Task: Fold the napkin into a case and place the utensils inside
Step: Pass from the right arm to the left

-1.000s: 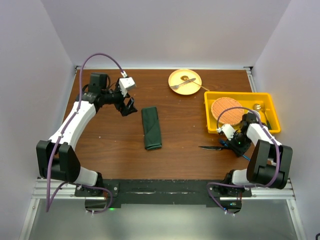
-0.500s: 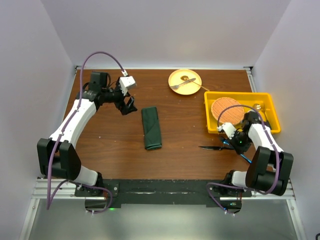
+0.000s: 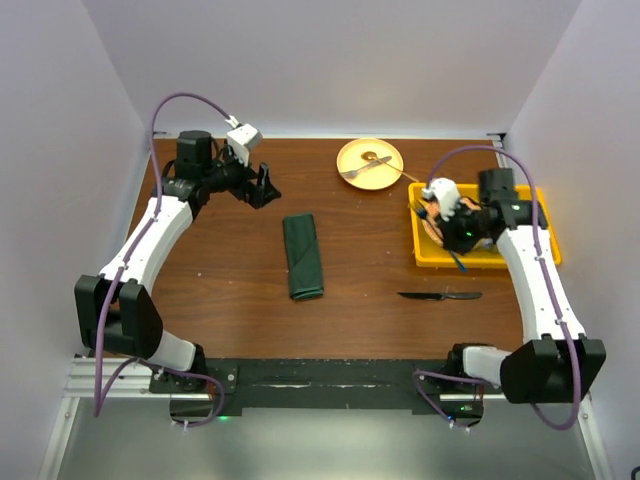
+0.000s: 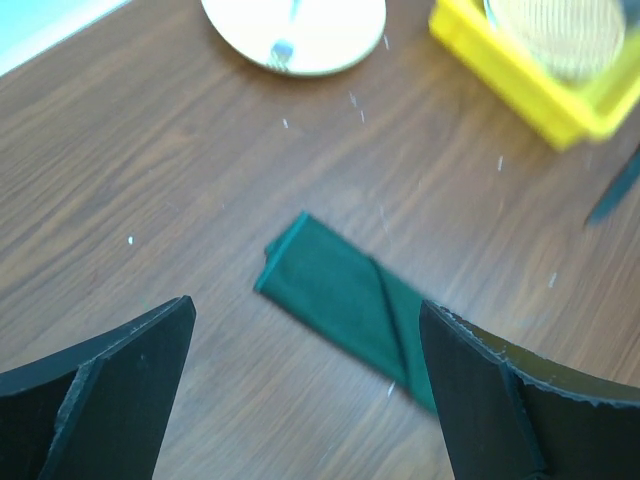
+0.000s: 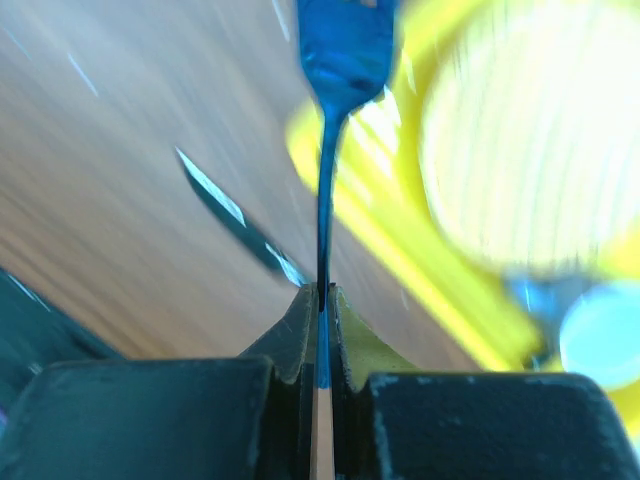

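The dark green napkin (image 3: 303,257) lies folded as a narrow long case on the table, its end showing in the left wrist view (image 4: 345,298). My left gripper (image 3: 265,187) hovers open behind and left of it, nothing between its fingers (image 4: 305,390). My right gripper (image 3: 450,238) is raised over the yellow tray's left part, shut on the blue fork (image 5: 325,150), which is pinched edge-on at the handle and sticks out past the fingertips (image 5: 322,292). The dark-handled knife (image 3: 440,296) lies on the wood in front of the tray, also seen as knife (image 5: 235,215).
A yellow plate (image 3: 385,172) with a metal fork (image 3: 362,168) sits at the back centre. The yellow tray (image 3: 480,187) at the right holds a round woven mat (image 3: 470,207) and other small items. The walls stand close on both sides.
My right gripper shut on the blue fork beside the knife, lifted it off the table and carried it back over the tray. My left gripper drifted slightly back.
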`<control>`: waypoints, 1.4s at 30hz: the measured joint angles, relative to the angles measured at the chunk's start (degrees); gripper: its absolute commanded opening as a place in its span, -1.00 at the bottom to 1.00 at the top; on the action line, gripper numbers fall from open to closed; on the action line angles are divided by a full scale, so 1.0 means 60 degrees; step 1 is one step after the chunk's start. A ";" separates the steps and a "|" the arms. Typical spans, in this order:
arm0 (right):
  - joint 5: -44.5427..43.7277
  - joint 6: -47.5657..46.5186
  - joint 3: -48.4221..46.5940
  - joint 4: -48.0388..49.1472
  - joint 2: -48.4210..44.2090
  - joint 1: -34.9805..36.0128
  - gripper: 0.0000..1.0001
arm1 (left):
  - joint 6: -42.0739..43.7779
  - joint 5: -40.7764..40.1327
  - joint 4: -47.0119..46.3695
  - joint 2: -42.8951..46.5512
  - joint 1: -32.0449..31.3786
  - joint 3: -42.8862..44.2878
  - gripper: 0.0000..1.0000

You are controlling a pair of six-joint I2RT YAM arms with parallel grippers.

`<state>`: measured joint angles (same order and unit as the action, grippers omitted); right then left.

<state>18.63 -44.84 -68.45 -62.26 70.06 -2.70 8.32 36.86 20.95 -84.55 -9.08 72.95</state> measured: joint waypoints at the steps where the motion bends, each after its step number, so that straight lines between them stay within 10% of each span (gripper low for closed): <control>1: 0.0033 0.0729 -0.0157 0.0317 0.0047 0.0554 -1.00 | -0.0404 -0.0076 -0.0244 0.0000 0.0004 0.0000 0.89; 17: -0.0739 0.8582 -0.1872 0.3876 0.3253 0.6018 -1.00 | -0.2320 0.0911 -0.3993 -0.0084 -0.0364 -0.0437 0.39; 42: 0.1446 1.0040 -0.2422 0.4976 0.4029 0.6590 -1.00 | -0.3432 0.3606 -0.6615 -0.1268 -0.0794 -0.1147 -0.21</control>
<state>27.31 15.40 -82.98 -32.40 94.24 36.84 -12.27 58.50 -18.74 -92.16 -13.85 66.06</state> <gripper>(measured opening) 0.025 0.420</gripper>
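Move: The right hand already holds the blue fork, tines forward-left; the left gripper it is bound for lies about 12 cm ahead, 44 cm left and 6 cm higher. From the right hand the folded napkin is 5 cm ahead, 36 cm left, 18 cm down, and the yellow tray 13 cm ahead, 12 cm right, 15 cm down. From the left hand the fork's middle is 10 cm back, 40 cm right, 5 cm down. Keeping the fork pinched, the right hand sweeps about 31 cm left from the tray towards the left gripper and the napkin, fast at first and then easing, bowing slightly forward and back again while its wrist rolls left side up and tips some 40 degrees in all. The empty left hand comes to meet the fork, going about 9 cm right in an arc that rises, sinks partly back and ends some 3 cm higher, turning clockwise with its left side dipping as its wide-open fingers narrow to under half around the tines end, whether touching or not can't be seen. ##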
